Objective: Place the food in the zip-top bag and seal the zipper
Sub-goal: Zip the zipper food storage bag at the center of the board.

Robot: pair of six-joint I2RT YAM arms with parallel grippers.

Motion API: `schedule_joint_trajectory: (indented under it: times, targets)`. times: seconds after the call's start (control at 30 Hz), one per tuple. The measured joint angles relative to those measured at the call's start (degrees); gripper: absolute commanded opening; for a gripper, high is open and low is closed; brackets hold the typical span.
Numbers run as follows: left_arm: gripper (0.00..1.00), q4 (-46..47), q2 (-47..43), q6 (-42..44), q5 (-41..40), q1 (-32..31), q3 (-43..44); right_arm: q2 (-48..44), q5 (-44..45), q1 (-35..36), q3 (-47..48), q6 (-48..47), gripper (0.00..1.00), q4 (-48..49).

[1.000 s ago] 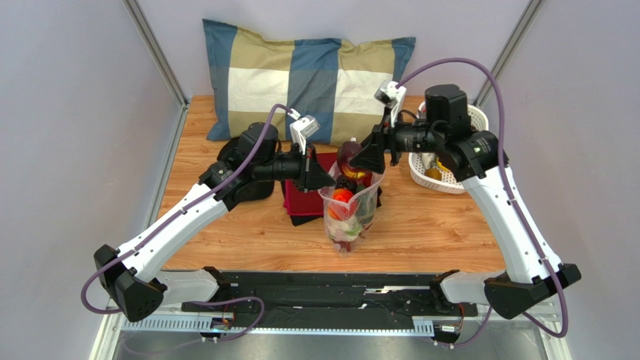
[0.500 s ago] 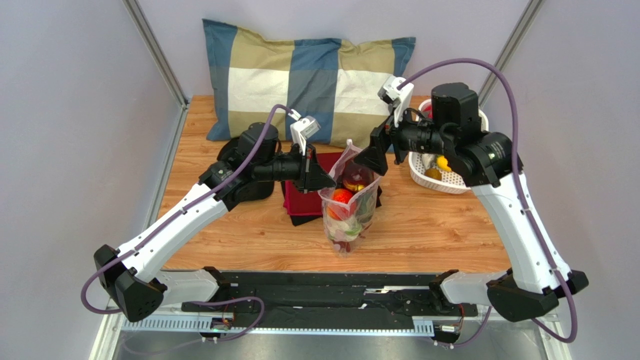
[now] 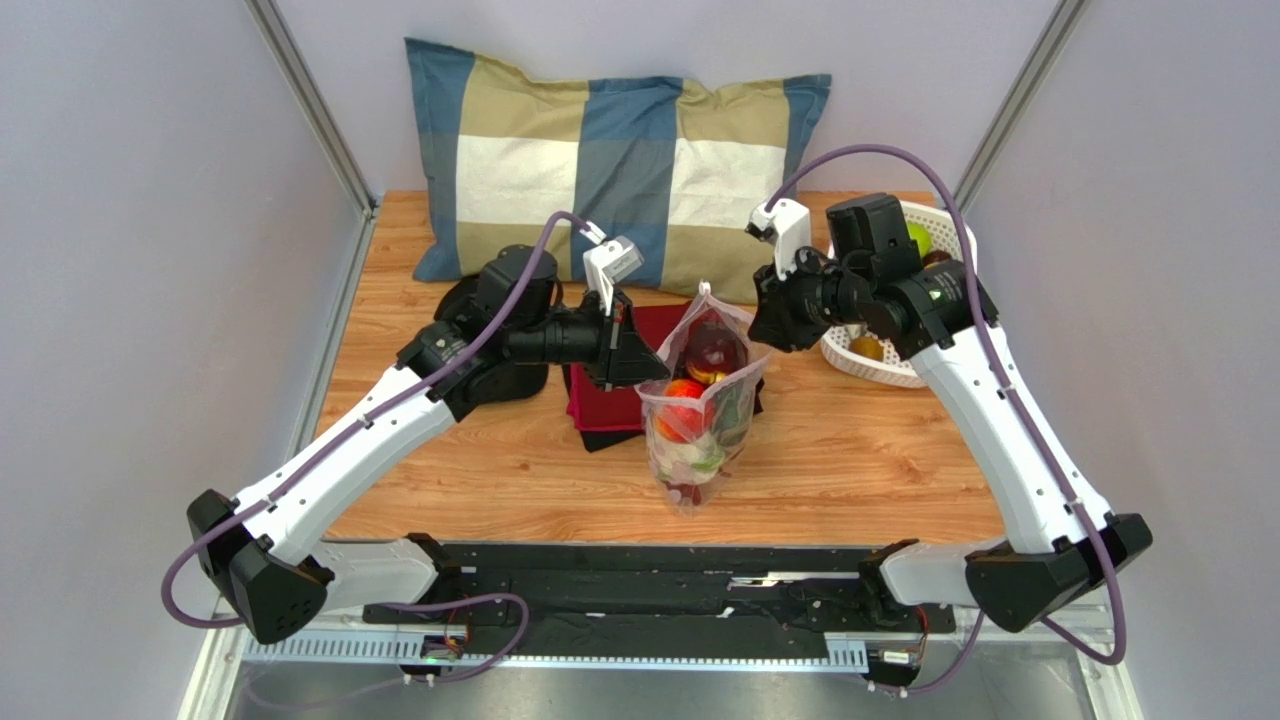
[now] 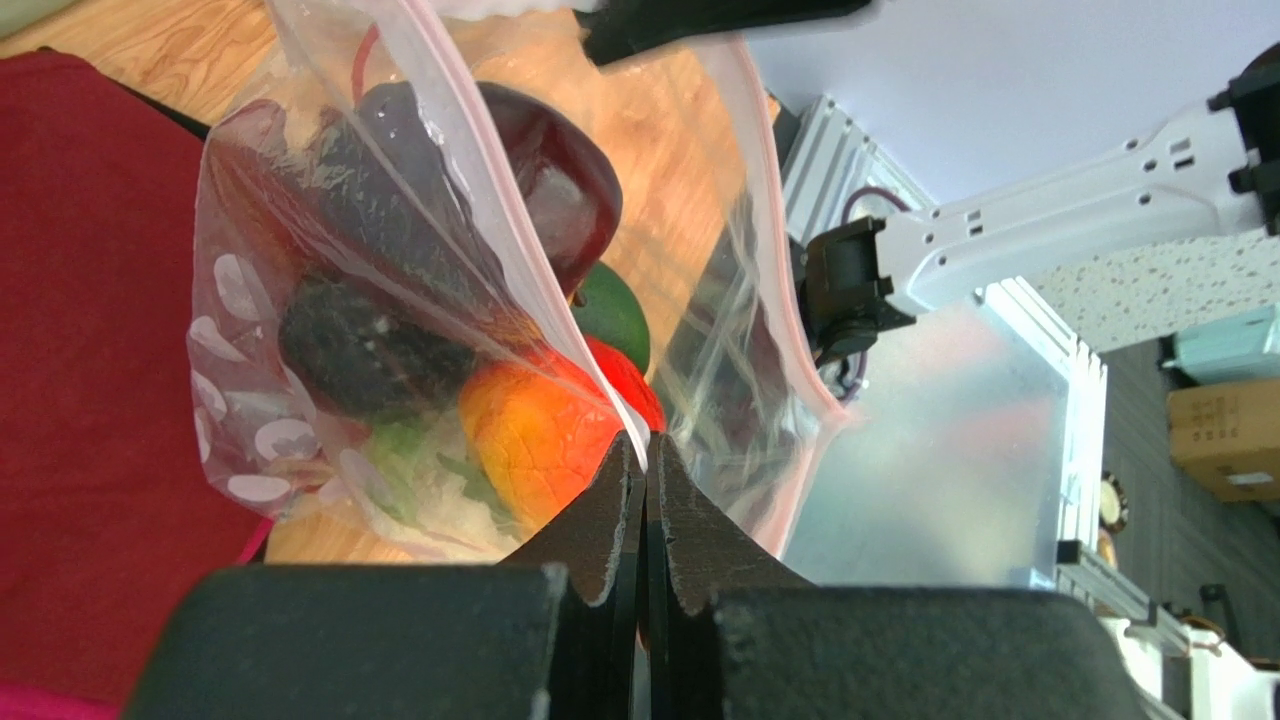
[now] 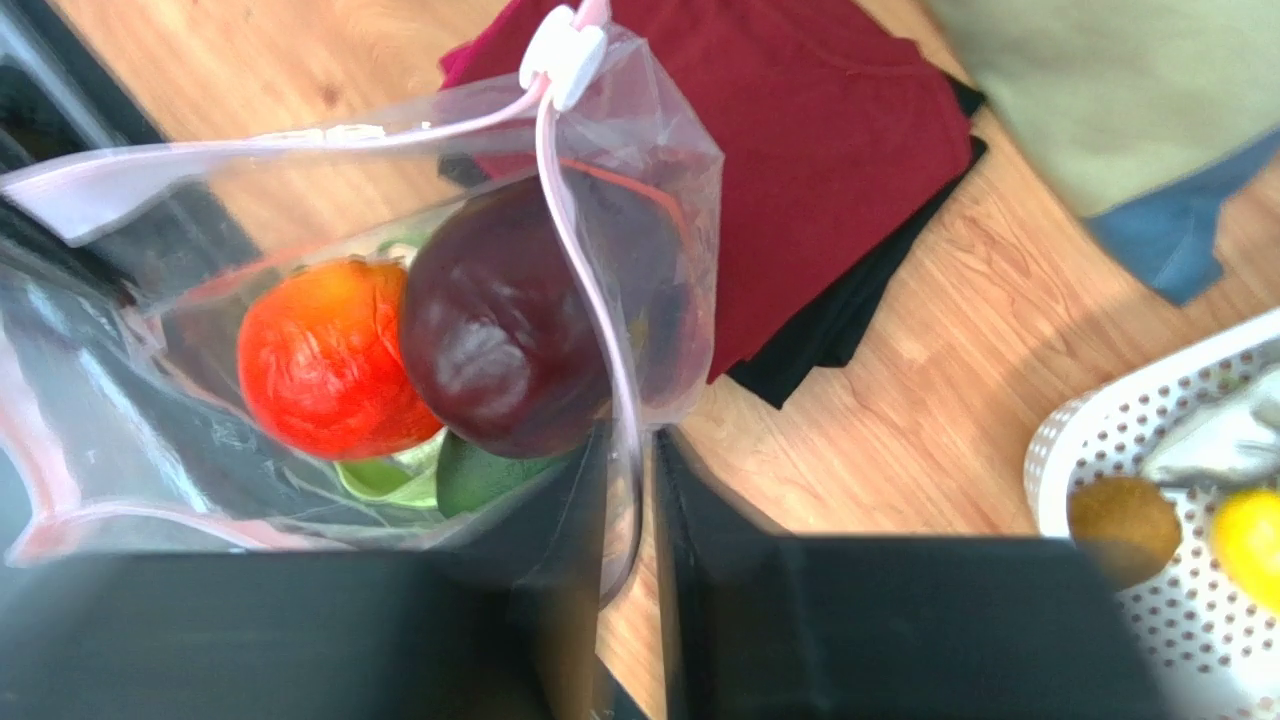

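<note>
The zip-top bag [image 3: 703, 428] stands upright on the table, mouth open, with food inside. The food includes a dark purple fruit [image 5: 504, 338], an orange-red one [image 5: 331, 360] and a green one [image 5: 481, 473]. My left gripper [image 3: 643, 360] [image 4: 646, 443] is shut on the bag's left rim. My right gripper [image 3: 763, 323] [image 5: 631, 435] sits at the right rim. Its jaws stand a narrow gap apart with the zipper [image 5: 579, 255] strip between them. A white slider [image 5: 564, 45] sits at the strip's far end.
A folded red cloth [image 3: 609, 405] lies under and behind the bag. The white perforated basket [image 3: 864, 365] at the right holds more food, a brown piece [image 5: 1124, 525] and a yellow one [image 5: 1247, 548]. A checked pillow [image 3: 601, 150] fills the back edge.
The dark purple fruit, earlier at the right gripper above the bag's mouth, now lies in the bag. The right gripper has come down to the bag's right rim, jaws narrowing. The left arm held still.
</note>
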Motion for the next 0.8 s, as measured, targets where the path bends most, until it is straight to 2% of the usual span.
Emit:
schedule_joint_trajectory:
  times: [0.17,0.3,0.4,0.5,0.7,0.73,0.8]
  targets:
    - [0.0,-4.46,0.66,2.8,-0.02,0.0,3.43,-0.17,-9.92,-2.03,-0.02,4.96,0.0,-0.7]
    - [0.0,-8.7,4.33,5.05,0.74,-0.04,10.47,-7.87,-16.02,-1.68,-7.1,17.84,0.0,7.96]
    - [0.01,-11.04,7.65,6.67,1.49,-0.37,15.69,-13.88,-17.07,1.05,-12.87,26.84,0.0,13.49]
    - [0.06,-12.26,10.95,7.48,2.49,-1.01,18.86,-16.59,-16.83,4.48,-16.94,33.66,0.0,18.18]
    - [0.27,-14.49,14.27,8.35,5.75,-2.47,19.28,-17.46,-12.85,6.82,-24.41,43.12,0.0,23.93]
    - [0.34,-14.56,14.36,8.33,6.78,-2.64,19.26,-17.46,-12.15,6.88,-24.9,43.89,0.0,24.35]
    - [0.42,-14.45,14.29,8.39,8.74,-2.89,19.26,-18.05,-10.29,7.02,-25.88,45.42,0.0,25.66]
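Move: The right fingers stand around the bag's right rim, which runs between their nearly shut pads; from this hand the left rim held by the left fingers is about 11 cm left and 5 cm back, level in height. The zip slider sits about 7 cm left and 5 cm farther out, the eggplant 6 cm left and 6 cm below with no offset ahead, the tomato 10 cm left, 4 cm back and 9 cm below. From the left hand, the right rim lies about 11 cm right, 5 cm ahead, level. The right fingers shut on the bag's right rim and draw it back about 8 cm and left about 6 cm towards the left hand, bowing up some 4 cm on the way and coming down again, while the wrist turns nearly 40 degrees so the fingers point more level and leftward. The left hand, at first still pinching its own rim, lifts about 3 cm, then swings right towards the right fingers and dips, turning some 15 degrees clockwise as its fingers open to about a third with the rim strip still between them. ##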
